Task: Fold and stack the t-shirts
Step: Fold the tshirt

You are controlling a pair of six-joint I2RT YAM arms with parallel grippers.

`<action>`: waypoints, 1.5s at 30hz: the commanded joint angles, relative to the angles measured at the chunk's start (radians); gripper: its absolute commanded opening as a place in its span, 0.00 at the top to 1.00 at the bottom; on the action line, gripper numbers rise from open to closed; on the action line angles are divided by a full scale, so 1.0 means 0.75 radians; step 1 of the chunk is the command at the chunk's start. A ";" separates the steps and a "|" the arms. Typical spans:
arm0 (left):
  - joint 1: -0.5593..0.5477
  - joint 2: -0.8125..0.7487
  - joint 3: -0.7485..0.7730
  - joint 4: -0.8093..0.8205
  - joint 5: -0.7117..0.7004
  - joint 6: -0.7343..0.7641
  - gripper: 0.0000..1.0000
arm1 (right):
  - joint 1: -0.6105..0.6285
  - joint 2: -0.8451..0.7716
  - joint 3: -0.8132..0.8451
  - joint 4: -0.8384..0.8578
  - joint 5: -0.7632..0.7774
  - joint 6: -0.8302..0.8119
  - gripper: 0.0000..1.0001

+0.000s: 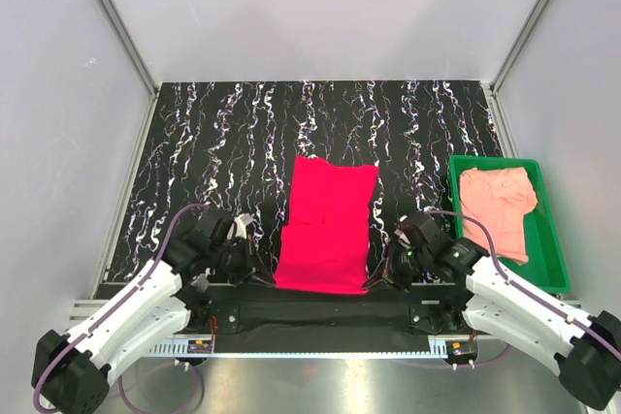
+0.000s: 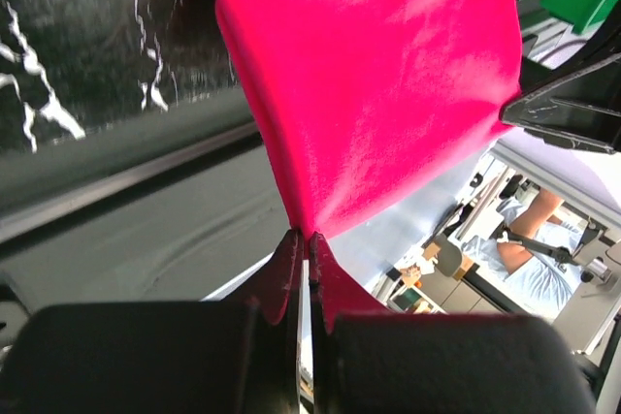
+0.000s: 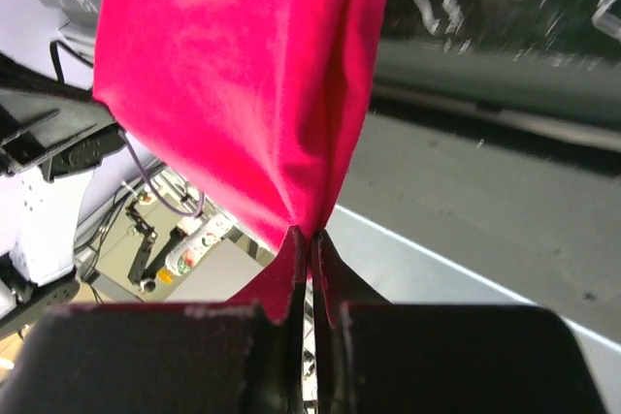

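Observation:
A crimson-red t-shirt (image 1: 328, 225) lies as a long folded strip on the dark marbled table, its near end lifted at the table's front edge. My left gripper (image 1: 262, 274) is shut on its near left corner; the left wrist view shows the red cloth (image 2: 369, 84) fanning up from the pinched jaws (image 2: 309, 237). My right gripper (image 1: 380, 278) is shut on the near right corner, and the right wrist view shows the red cloth (image 3: 243, 84) hanging taut from the jaws (image 3: 310, 233). A salmon-pink t-shirt (image 1: 498, 206) lies crumpled in the tray.
The green plastic tray (image 1: 551, 239) stands at the right of the table, close to my right arm. White walls and metal rails close in the back and sides. The table's front edge (image 1: 320, 298) runs just under both grippers.

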 commanded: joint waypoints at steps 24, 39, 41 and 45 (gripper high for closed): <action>0.159 0.548 0.833 -0.259 0.082 0.306 1.00 | -0.200 0.225 0.575 -0.203 0.051 -0.148 1.00; 0.233 0.899 1.179 -0.098 0.103 0.237 1.00 | -0.517 0.591 0.815 -0.207 -0.259 -0.420 1.00; 0.239 0.948 1.234 -0.094 0.105 0.237 1.00 | -0.568 0.620 0.835 -0.205 -0.325 -0.437 1.00; 0.252 1.047 1.332 -0.104 0.115 0.247 1.00 | -0.648 0.699 0.876 -0.217 -0.401 -0.478 1.00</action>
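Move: The red t-shirt's near edge is still stretched between the shut fingers, its corners roughly 21 cm apart. The middle of its far edge lies about 28 cm ahead of the left hand, 14 to its right and 6 lower; from the right hand it is 28 ahead and 7 to the left. The shirt's crossways crease runs halfway there, about 14 cm ahead of both hands. The green bin's middle stands some 33 cm right of the right hand and 14 ahead. The red t-shirt's near edge, pinched at both corners throughout, is eased back a centimetre or so, then raised and carried forward in an arc over its lying part towards the far edge. The left hand leads, some 19 cm forward and 13 up, tilting its fingers slightly; the right goes about 16 forward and 10 up. ##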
